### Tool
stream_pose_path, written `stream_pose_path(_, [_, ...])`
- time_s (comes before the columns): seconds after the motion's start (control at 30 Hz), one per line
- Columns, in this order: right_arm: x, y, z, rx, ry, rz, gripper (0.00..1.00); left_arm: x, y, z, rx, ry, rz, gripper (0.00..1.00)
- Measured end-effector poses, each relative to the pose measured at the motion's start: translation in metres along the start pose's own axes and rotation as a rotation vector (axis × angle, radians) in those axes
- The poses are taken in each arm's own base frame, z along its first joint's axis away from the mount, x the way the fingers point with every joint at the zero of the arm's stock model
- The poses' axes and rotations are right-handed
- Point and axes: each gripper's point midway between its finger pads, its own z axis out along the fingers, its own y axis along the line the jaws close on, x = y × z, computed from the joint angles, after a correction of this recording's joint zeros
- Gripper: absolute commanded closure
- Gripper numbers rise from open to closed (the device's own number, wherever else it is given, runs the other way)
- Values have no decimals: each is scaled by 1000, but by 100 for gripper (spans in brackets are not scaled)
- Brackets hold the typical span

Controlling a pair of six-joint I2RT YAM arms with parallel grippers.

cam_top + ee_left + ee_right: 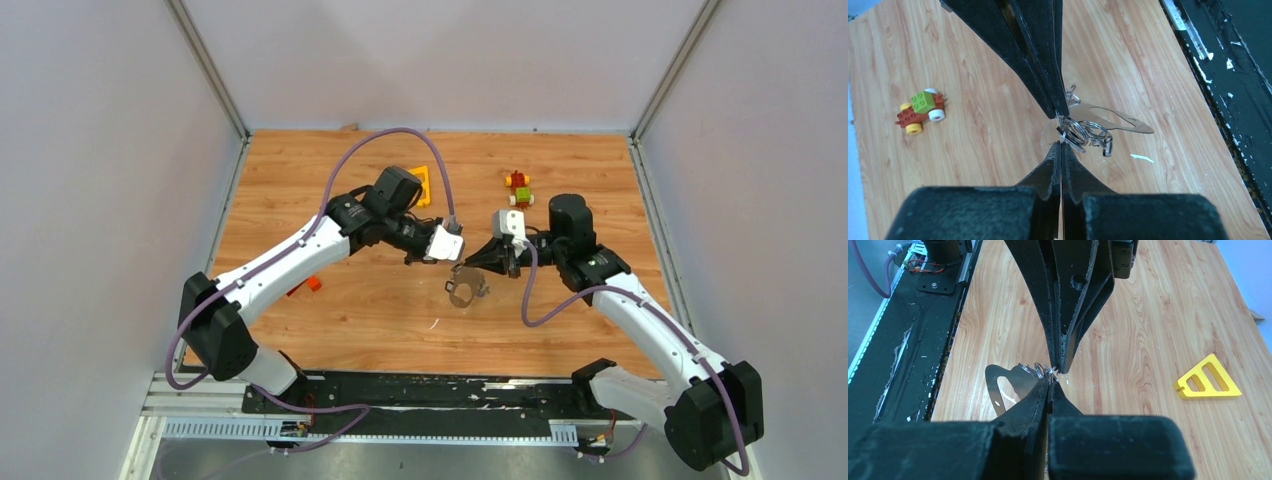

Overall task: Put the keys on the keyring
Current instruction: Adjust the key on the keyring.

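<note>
My two grippers meet tip to tip above the middle of the wooden table. The left gripper [1061,143] is shut, with a thin wire ring of the keys [1087,134] pinched at its tips. This tangle of small rings with a dark tag hangs between the two tips. The right gripper [1049,380] is shut too. The keyring [996,386], a flat silver loop, ends right at the right gripper's tips and looks held there. From above, the keyring [465,289] dangles just below both grippers. Single keys are too small to make out.
A red, green and yellow toy block figure [518,188] sits behind the right arm. A yellow triangle frame [423,185] lies behind the left wrist. A small orange piece [312,284] rests by the left arm. The black base rail [430,390] runs along the near edge.
</note>
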Motion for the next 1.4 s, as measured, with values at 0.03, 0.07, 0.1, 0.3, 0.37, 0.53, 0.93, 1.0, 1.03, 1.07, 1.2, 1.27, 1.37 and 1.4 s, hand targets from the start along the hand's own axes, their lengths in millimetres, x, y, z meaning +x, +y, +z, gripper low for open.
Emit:
stream_pose_path(0.03, [0, 0, 0, 3, 0, 4, 100, 0, 0, 0, -1, -1, 2, 100])
stream_pose_path(0.07, [0, -1, 0, 6, 0, 7, 100, -1, 1, 0, -2, -2, 4, 100])
stream_pose_path(0.1, [-1, -2, 0, 11, 0, 11, 100, -1, 1, 1, -2, -3, 7, 100])
stream_pose_path(0.3, [-2, -4, 0, 25, -6, 36, 100, -3, 1, 3, -3, -6, 16, 100])
stream_pose_path(0.37, [0, -4, 1, 28, -5, 47, 100, -2, 1, 5, 3, -5, 13, 100])
stream_pose_path(0.53, [5, -5, 1, 44, 3, 76, 100, 2, 0, 11, 13, -4, -16, 96])
stream_pose_path(0.93, [6, -8, 1, 60, 4, 66, 100, 4, 2, 12, 3, 9, -37, 69])
stream_pose_path(1.0, [6, -8, 1, 60, 4, 66, 100, 5, 3, 12, -2, 15, -37, 68])
stream_pose_path(1.03, [6, -8, 1, 60, 4, 65, 100, 5, 3, 12, -3, 17, -37, 67])
stream_pose_path(1.07, [6, -8, 1, 60, 4, 64, 100, 5, 3, 11, -5, 18, -37, 67])
stream_pose_path(1.2, [6, -8, 1, 60, 4, 63, 100, 3, 6, 11, -15, 11, -37, 66])
stream_pose_path(1.27, [6, -8, 1, 60, 3, 61, 100, 2, 8, 12, -23, 5, -40, 66])
stream_pose_path(1.37, [5, -9, 1, 61, 2, 59, 100, -1, 10, 12, -32, -5, -46, 66])
stream_pose_path(1.4, [5, -9, 1, 61, 1, 58, 100, -1, 11, 12, -34, -7, -50, 67])
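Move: The keyring is between the two hands, its rings about 1 cm back and 1 cm right of the left fingertips and level with them. For the right hand, which also pinches it, it lies about 1 cm back, level sideways. From the left hand, the flat metal plate hangs some 4 cm back, 1 cm right and 3 cm lower. On the table roughly 20 cm below, the yellow triangle lies about 17 cm ahead and 8 cm left, the white scrap about 8 cm back and 4 cm left. The left fingers let go of the keyring, spreading to about a third open around the ring while the right fingers keep their pinch. The left hand edges about 1.5 cm right, towards the right fingertips, sinking nearly 1 cm before coming most of the way back up. The right hand carries the ring about 1 cm forward and turns slightly clockwise. ##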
